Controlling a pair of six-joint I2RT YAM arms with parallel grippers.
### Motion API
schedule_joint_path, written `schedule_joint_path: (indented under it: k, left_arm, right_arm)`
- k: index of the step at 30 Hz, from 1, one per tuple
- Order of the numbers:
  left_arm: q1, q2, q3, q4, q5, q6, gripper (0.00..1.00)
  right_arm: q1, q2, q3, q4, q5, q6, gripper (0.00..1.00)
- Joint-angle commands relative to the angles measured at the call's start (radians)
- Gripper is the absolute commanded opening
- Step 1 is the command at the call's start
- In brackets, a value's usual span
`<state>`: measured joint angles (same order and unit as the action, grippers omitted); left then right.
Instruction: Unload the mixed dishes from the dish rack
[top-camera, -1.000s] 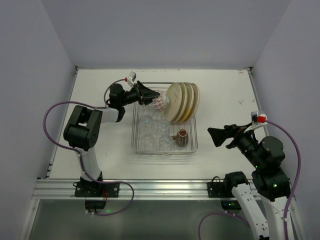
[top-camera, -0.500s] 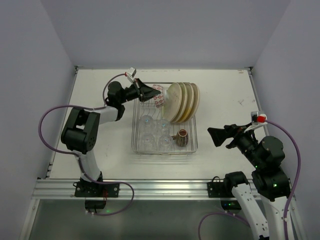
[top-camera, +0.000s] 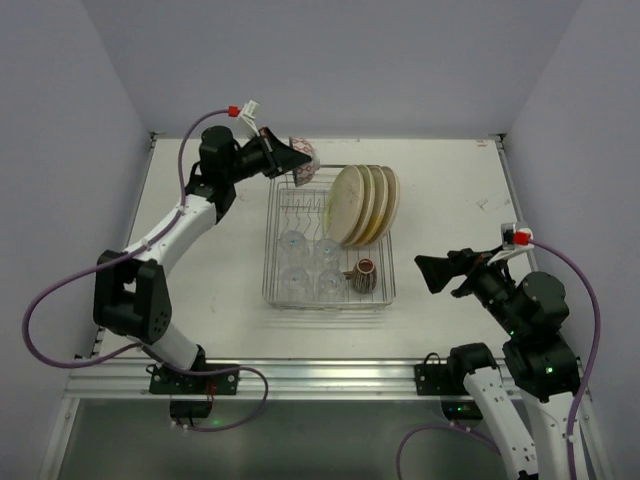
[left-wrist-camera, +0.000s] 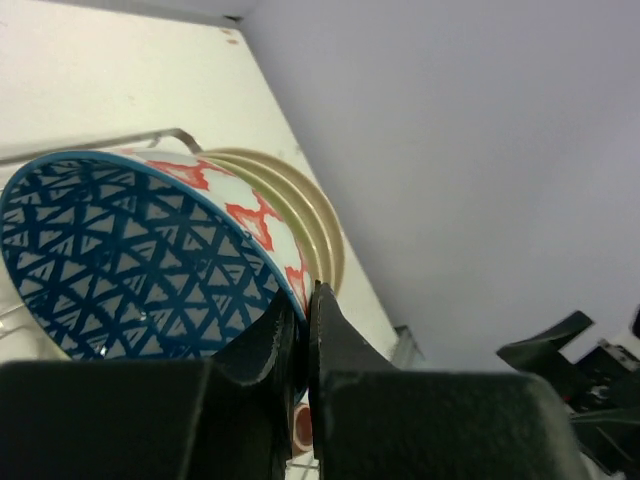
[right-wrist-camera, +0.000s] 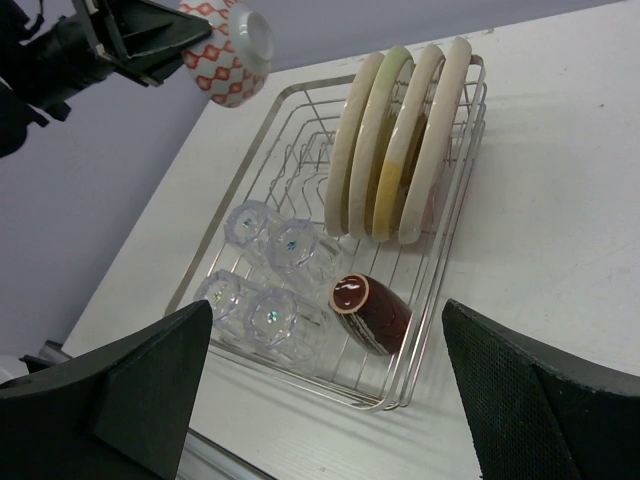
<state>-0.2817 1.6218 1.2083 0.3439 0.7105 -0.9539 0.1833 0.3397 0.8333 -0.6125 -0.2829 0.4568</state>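
Note:
My left gripper (top-camera: 291, 158) is shut on the rim of the small blue-patterned bowl (top-camera: 304, 156), holding it in the air over the far left corner of the dish rack (top-camera: 330, 301). The left wrist view shows the bowl's blue lattice inside (left-wrist-camera: 130, 260) pinched between the fingers (left-wrist-camera: 340, 340). Several cream and pale-green plates (top-camera: 365, 203) stand upright in the rack. Four clear glasses (top-camera: 305, 265) and a dark brown mug (top-camera: 362, 275) lie in its near half. My right gripper (top-camera: 440, 272) hangs open to the right of the rack.
The rack sits mid-table on a white tabletop (top-camera: 200, 270). Grey walls close in the far side and both flanks. An aluminium rail (top-camera: 320, 375) runs along the near edge. A purple cable (top-camera: 60, 300) loops off the left arm.
My left gripper closed on the bowl's rim and lifted it up out of the rack, toward the far left. The right arm has stayed still.

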Motion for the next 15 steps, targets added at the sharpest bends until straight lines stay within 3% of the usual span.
schedule_joint_path:
  k: [1,10,15]
  left_arm:
    - [-0.002,-0.114,0.109,-0.321,-0.167,0.286,0.00]
    - [0.001,-0.048,0.410,-0.872,-0.694,0.535,0.00]
    - [0.035,0.052,0.532,-1.006,-0.806,0.563,0.00]
  right_arm:
    - [0.001,0.004,-0.002,0.042,-0.022,0.008,0.99]
    - [0.001,0.001,0.000,0.045,-0.038,0.016,0.99]
    - [0.001,-0.002,0.003,0.037,-0.039,0.011,0.99]
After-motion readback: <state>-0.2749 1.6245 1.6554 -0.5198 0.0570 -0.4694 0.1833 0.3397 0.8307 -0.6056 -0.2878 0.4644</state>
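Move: The left fingers already hold the bowl by its rim, over the far half of the dish rack. Clear table for it lies about 20 cm left, some 5 cm farther out and 25 cm below; the rack's middle is 5 cm right, 5 cm back. The plates stand about 12 cm right, 3 cm back; the glasses 14 cm straight back. From the right hand, that clear table is some 28 cm ahead and 48 cm left. Keep the bowl's rim pinched and swing the left gripper about 10 cm left and some 5 cm forward, away from the plates towards the rack's left edge, rising roughly 3 cm and then sinking back to the starting height. On the way turn the wrist some 45 degrees, raising its left side and swinging counter-clockwise, so the fingers point more forward and dip down. ##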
